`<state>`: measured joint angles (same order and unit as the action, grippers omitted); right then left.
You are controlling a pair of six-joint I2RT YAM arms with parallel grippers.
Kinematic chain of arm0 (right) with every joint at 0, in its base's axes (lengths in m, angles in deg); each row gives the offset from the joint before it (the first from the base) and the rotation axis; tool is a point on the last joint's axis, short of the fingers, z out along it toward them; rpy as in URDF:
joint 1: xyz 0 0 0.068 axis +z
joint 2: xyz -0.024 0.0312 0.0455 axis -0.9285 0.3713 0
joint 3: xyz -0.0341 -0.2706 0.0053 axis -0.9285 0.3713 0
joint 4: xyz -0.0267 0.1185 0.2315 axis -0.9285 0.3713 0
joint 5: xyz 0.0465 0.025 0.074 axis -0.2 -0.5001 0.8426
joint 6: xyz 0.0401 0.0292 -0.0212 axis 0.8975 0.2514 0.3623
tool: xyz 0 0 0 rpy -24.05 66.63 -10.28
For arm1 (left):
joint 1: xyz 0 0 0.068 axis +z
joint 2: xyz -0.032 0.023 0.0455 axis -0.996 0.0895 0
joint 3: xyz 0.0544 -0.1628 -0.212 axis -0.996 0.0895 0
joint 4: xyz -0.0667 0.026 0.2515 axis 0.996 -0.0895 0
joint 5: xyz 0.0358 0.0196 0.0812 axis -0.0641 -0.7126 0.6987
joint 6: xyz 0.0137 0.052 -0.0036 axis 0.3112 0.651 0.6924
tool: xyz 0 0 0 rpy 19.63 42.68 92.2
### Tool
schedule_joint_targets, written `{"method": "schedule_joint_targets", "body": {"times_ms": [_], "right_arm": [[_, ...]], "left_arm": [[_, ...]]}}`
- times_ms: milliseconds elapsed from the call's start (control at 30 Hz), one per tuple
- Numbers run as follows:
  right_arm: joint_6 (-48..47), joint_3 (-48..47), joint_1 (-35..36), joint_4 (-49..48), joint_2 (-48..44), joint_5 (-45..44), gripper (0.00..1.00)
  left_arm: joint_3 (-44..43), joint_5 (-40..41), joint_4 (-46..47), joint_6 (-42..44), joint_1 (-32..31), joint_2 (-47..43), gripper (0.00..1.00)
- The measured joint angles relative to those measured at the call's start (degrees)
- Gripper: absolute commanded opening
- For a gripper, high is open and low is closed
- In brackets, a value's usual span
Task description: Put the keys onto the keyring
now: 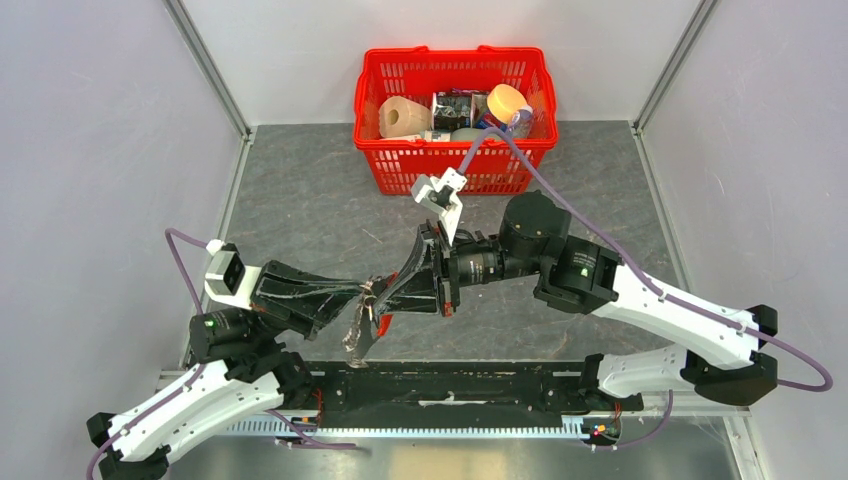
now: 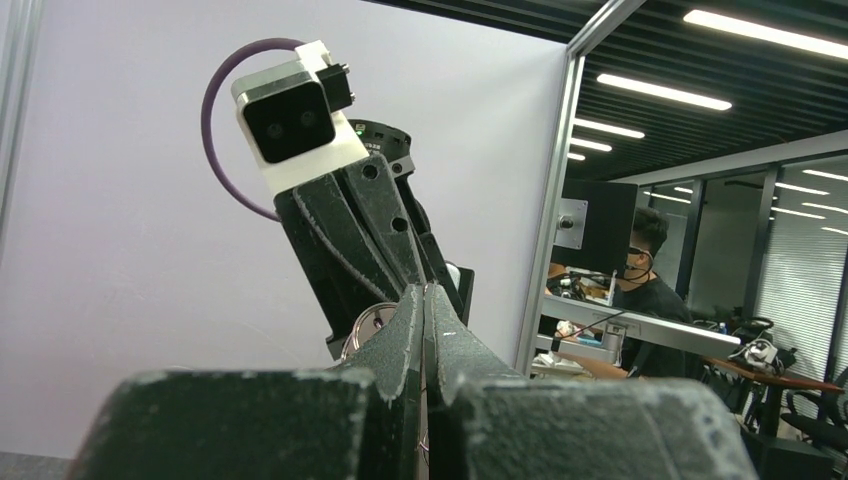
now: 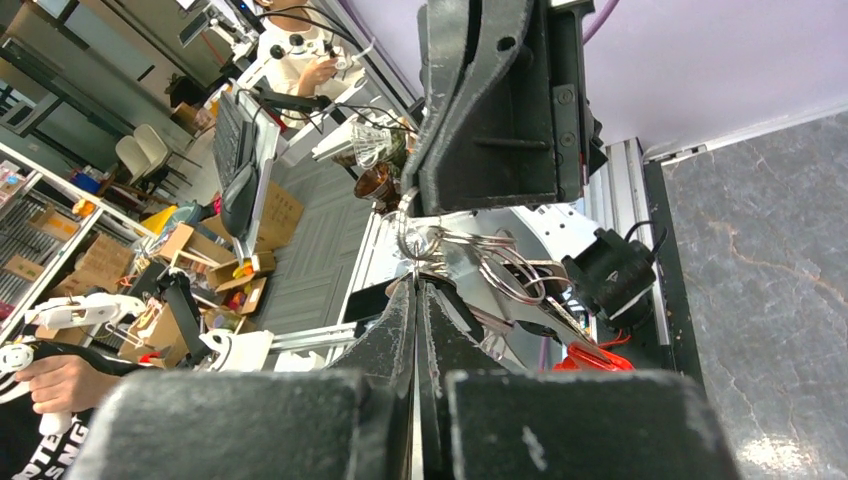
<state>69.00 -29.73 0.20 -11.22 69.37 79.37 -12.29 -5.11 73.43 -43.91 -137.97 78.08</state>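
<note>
My two grippers meet tip to tip above the near middle of the table. The left gripper [image 1: 368, 293] is shut, and so is the right gripper [image 1: 385, 292]. Between them hangs the keyring [image 1: 360, 335], with its silvery cluster dangling and a bit of red strap [image 1: 384, 322] beside it. In the right wrist view the right gripper [image 3: 415, 287] pinches a thin wire ring [image 3: 418, 242] of the keyring. Looped rings [image 3: 505, 268] and the red strap [image 3: 590, 356] trail to the right, and the left gripper [image 3: 408, 205] grips from below. In the left wrist view the left gripper [image 2: 425, 292] is shut beside a silver ring [image 2: 362, 325]. The keys are hidden in that view.
A red basket [image 1: 372, 160] stands at the back of the table, holding a paper roll [image 1: 404, 118], a dark packet [image 1: 458, 108] and an orange-lidded jar [image 1: 508, 104]. The right arm's purple cable [image 1: 520, 150] arcs in front of it. Grey walls close off both sides.
</note>
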Motion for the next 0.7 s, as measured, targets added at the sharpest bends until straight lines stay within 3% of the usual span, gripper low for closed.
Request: {"method": "schedule_joint_targets", "body": {"times_ms": [367,567,700], "right_arm": [[2.7,3.5,0.0,-4.2,-0.1,0.1,0.00],[2.7,3.5,0.0,-3.4,0.0,0.1,0.35],[0.9,2.8,0.1,0.5,-0.5,-0.7,0.40]], "left_arm": [[0.0,-0.1,0.0,0.0,0.0,0.0,0.02],[0.0,0.1,0.0,0.0,0.0,-0.2,0.02],[0.0,0.2,0.0,0.0,0.0,-0.7,0.02]]}}
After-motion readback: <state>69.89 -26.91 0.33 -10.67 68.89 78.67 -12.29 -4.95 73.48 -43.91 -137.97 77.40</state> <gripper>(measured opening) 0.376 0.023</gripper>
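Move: The keyring is still pinched in the left fingertips, with its rings right at that hand's point and the bunch of keys hanging about 4 cm below. From the shut right fingertips, which point left at it, the rings lie about 3 cm to the left, 1 cm ahead and 1 cm above. From the right hand, the hanging keys lie about 2 cm left, level in depth and 3 cm down; the red tag is some 2 cm ahead, level sideways and 3 cm down. The keyring stays in the left hand's shut fingers, which hold it steady. Against it the right hand, seemingly gripping part of the bunch, eases down about 1 cm with a slight drift left and pauses; its fingers then spread from shut to over a third open, letting go as the hand sinks another centimetre. ##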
